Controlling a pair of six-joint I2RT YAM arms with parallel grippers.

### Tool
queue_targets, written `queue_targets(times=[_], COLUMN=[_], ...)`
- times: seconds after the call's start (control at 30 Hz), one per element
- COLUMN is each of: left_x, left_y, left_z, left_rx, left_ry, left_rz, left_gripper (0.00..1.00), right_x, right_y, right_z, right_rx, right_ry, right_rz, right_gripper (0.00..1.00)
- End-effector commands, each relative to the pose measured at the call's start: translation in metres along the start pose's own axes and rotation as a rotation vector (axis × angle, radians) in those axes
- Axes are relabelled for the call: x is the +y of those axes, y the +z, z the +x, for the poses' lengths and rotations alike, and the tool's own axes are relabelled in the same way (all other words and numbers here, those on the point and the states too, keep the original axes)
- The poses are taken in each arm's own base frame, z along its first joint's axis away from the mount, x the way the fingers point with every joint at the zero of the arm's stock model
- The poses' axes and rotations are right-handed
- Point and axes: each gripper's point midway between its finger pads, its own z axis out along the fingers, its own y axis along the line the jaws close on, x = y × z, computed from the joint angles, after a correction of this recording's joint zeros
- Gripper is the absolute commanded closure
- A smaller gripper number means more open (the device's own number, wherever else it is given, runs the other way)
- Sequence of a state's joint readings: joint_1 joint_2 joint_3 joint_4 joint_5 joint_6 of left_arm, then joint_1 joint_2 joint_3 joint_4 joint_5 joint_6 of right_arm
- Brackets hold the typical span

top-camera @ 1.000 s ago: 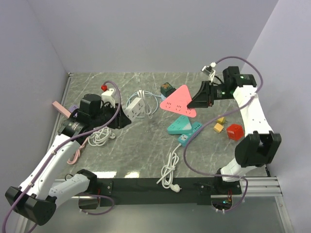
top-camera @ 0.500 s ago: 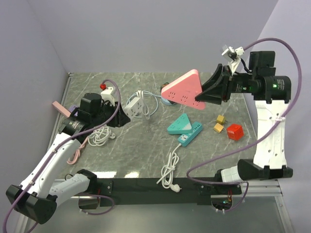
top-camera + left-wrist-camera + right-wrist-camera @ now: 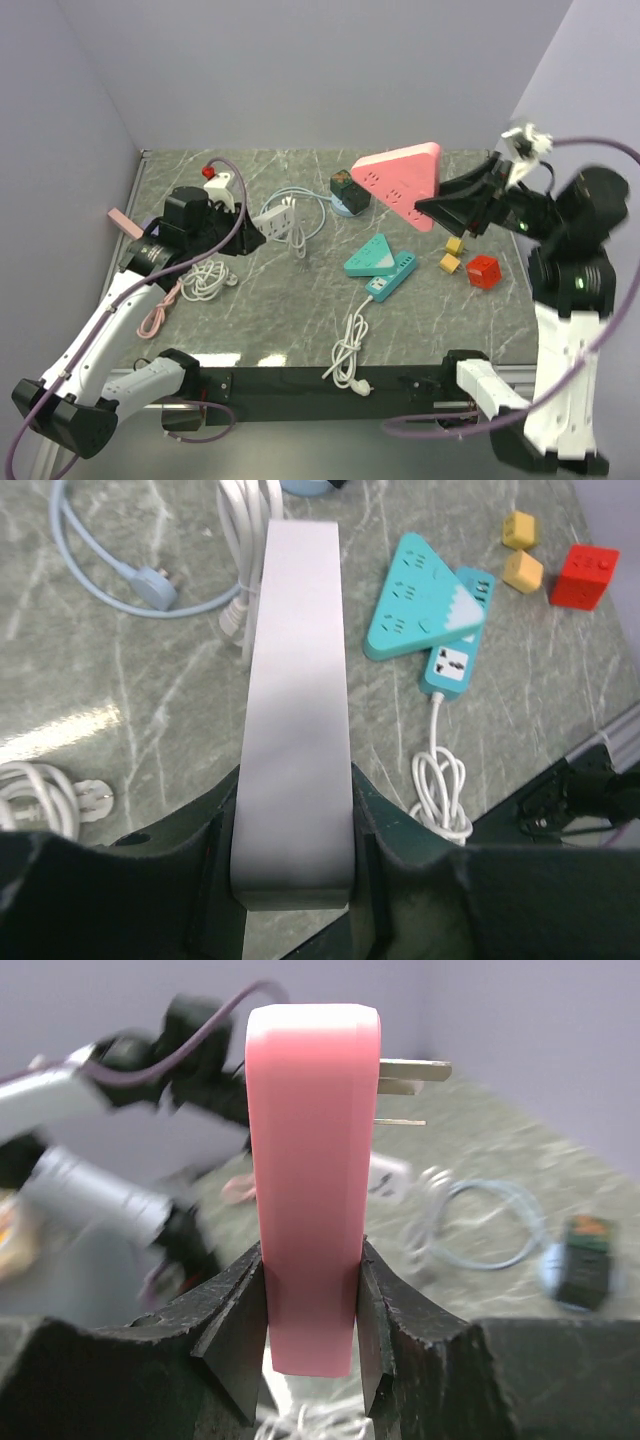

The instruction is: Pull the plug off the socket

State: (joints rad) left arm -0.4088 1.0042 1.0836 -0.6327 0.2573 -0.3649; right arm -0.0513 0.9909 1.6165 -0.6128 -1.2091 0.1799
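The plug is a pink triangular adapter (image 3: 400, 180), held high over the table's right half, well apart from the socket. My right gripper (image 3: 440, 208) is shut on it. In the right wrist view the jaws (image 3: 310, 1330) press both flat sides of the pink body (image 3: 310, 1140), and its bare metal prongs (image 3: 412, 1072) stick out free. The socket is a white power strip (image 3: 275, 215) held above the table at the left. My left gripper (image 3: 250, 228) is shut on its near end, with the jaws (image 3: 292, 870) against both sides of the strip (image 3: 295, 680).
A teal triangular strip (image 3: 372, 257) lies mid-table on a blue strip (image 3: 392, 275) with a white cord (image 3: 348, 350). Yellow blocks (image 3: 452, 255) and a red cube (image 3: 483, 271) sit at the right. A light-blue cable (image 3: 300, 210), a dark block (image 3: 347, 190) and a coiled white cord (image 3: 205, 280) surround the socket.
My right arm has swung up and to the right, carrying the pink plug away from the white strip. The left gripper has kept its hold on the strip, which shifted slightly.
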Motion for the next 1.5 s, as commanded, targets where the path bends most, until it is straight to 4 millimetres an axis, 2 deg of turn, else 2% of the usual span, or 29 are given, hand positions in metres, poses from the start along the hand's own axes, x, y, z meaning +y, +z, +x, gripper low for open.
queue_targets(times=[0.0,0.1,0.13,0.23,0.27,0.33,0.37,0.5,0.6,0.63,0.7,0.73,0.8,0.83,0.87,0.9,0.93,0.97,1.03,1.07,1.17,1.2,1.33,1.43,1.47], left_x=[-0.016,-0.007,-0.003,0.018,0.027,0.044,0.047,0.064,0.083,0.096,0.114,0.128,0.149,0.164,0.174,0.191,0.2,0.21,0.232,0.245,0.267,0.27,0.289,0.307,0.316], left_y=[-0.029,-0.031,-0.031,-0.032,-0.033,-0.035,-0.037,-0.048,-0.054,-0.059,-0.056,-0.06,-0.055,-0.061,-0.058,-0.064,-0.064,-0.059,-0.063,-0.059,-0.053,-0.05,-0.038,-0.028,-0.021], left_z=[-0.066,-0.064,-0.064,-0.062,-0.061,-0.06,-0.06,-0.07,-0.076,-0.078,-0.075,-0.076,-0.071,-0.072,-0.069,-0.067,-0.069,-0.064,-0.062,-0.054,-0.052,-0.053,-0.053,-0.052,-0.045], left_rx=[-0.254,-0.272,-0.277,-0.3,-0.304,-0.32,-0.324,-0.374,-0.393,-0.405,-0.375,-0.378,-0.342,-0.349,-0.334,-0.34,-0.343,-0.312,-0.291,-0.243,-0.215,-0.215,-0.225,-0.208,-0.18], left_ry=[0.037,0.024,0.005,-0.041,-0.066,-0.092,-0.105,-0.127,-0.125,-0.129,-0.134,-0.151,-0.18,-0.218,-0.234,-0.268,-0.283,-0.301,-0.328,-0.347,-0.386,-0.392,-0.413,-0.44,-0.453], left_rz=[0.003,-0.041,-0.062,-0.174,-0.221,-0.311,-0.33,-0.442,-0.554,-0.624,-0.705,-0.767,-0.831,-0.876,-0.895,-0.94,-0.951,-0.963,-1.003,-1.028,-1.039,-1.031,-1.043,-1.045,-1.054], left_gripper=[1.0,1.0,1.0,1.0,1.0,1.0,1.0,1.0,0.99,1.0,1.0,0.99,1.0,1.0,1.0,1.0,1.0,1.0,1.0,1.0,1.0,1.0,0.99,0.99,0.99], right_x=[-0.006,-0.038,-0.065,-0.111,-0.146,-0.176,-0.201,-0.245,-0.269,-0.274,-0.289,-0.295,-0.308,-0.313,-0.318,-0.324,-0.327,-0.331,-0.342,-0.344,-0.358,-0.362,-0.377,-0.383,-0.384], right_y=[-0.014,-0.013,-0.017,-0.03,-0.042,-0.059,-0.075,-0.103,-0.12,-0.122,-0.127,-0.132,-0.133,-0.134,-0.134,-0.134,-0.134,-0.136,-0.138,-0.142,-0.142,-0.142,-0.139,-0.146,-0.148], right_z=[-0.069,-0.057,-0.046,-0.009,0.021,0.052,0.081,0.14,0.17,0.176,0.198,0.198,0.218,0.219,0.221,0.23,0.232,0.233,0.242,0.247,0.259,0.267,0.276,0.288,0.291], right_rx=[-0.292,-0.225,-0.221,-0.195,-0.173,-0.138,-0.106,-0.035,-0.025,-0.031,0.017,0.001,0.063,0.056,0.052,0.07,0.065,0.062,0.096,0.119,0.154,0.175,0.185,0.228,0.236], right_ry=[-0.12,-0.019,0.02,0.115,0.184,0.222,0.263,0.338,0.382,0.402,0.456,0.481,0.535,0.548,0.555,0.566,0.573,0.574,0.599,0.615,0.642,0.651,0.66,0.672,0.675], right_rz=[0.226,0.336,0.442,0.653,0.803,0.962,1.102,1.347,1.491,1.518,1.585,1.638,1.681,1.702,1.711,1.723,1.73,1.742,1.764,1.785,1.797,1.805,1.815,1.873,1.89], right_gripper=[1.0,1.0,1.0,1.0,1.0,1.0,1.0,1.0,1.0,1.0,1.0,1.0,1.0,1.0,1.0,1.0,1.0,1.0,1.0,1.0,1.0,1.0,1.0,1.0,1.0])
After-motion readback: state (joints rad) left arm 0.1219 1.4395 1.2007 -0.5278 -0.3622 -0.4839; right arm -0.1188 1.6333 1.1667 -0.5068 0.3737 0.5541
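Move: The pink triangular plug in my right hand goes to bare table about 23 cm ahead, 25 cm to the right and 45 cm below; short of that spot lie two yellow cubes, about 18 and 14 cm ahead and 20 cm right, and the red block, 12 cm ahead, 28 cm right. The white strip in my left hand heads for the purple strip, some 13 cm ahead, 28 cm left, 24 cm below; the pink strip lies about 38 cm left, 15 cm ahead. After a brief rise of about 5 cm, I swoop my right hand down some 40 cm, to the right and forward, towards the table beside the yellow cubes, swinging the wrist clockwise until the fingers point steeply down. Meanwhile I swing my left hand about 26 cm left, then increasingly forward and down, towards the purple strip, turning it some 60 degrees counter-clockwise. Both grips keep hold. ##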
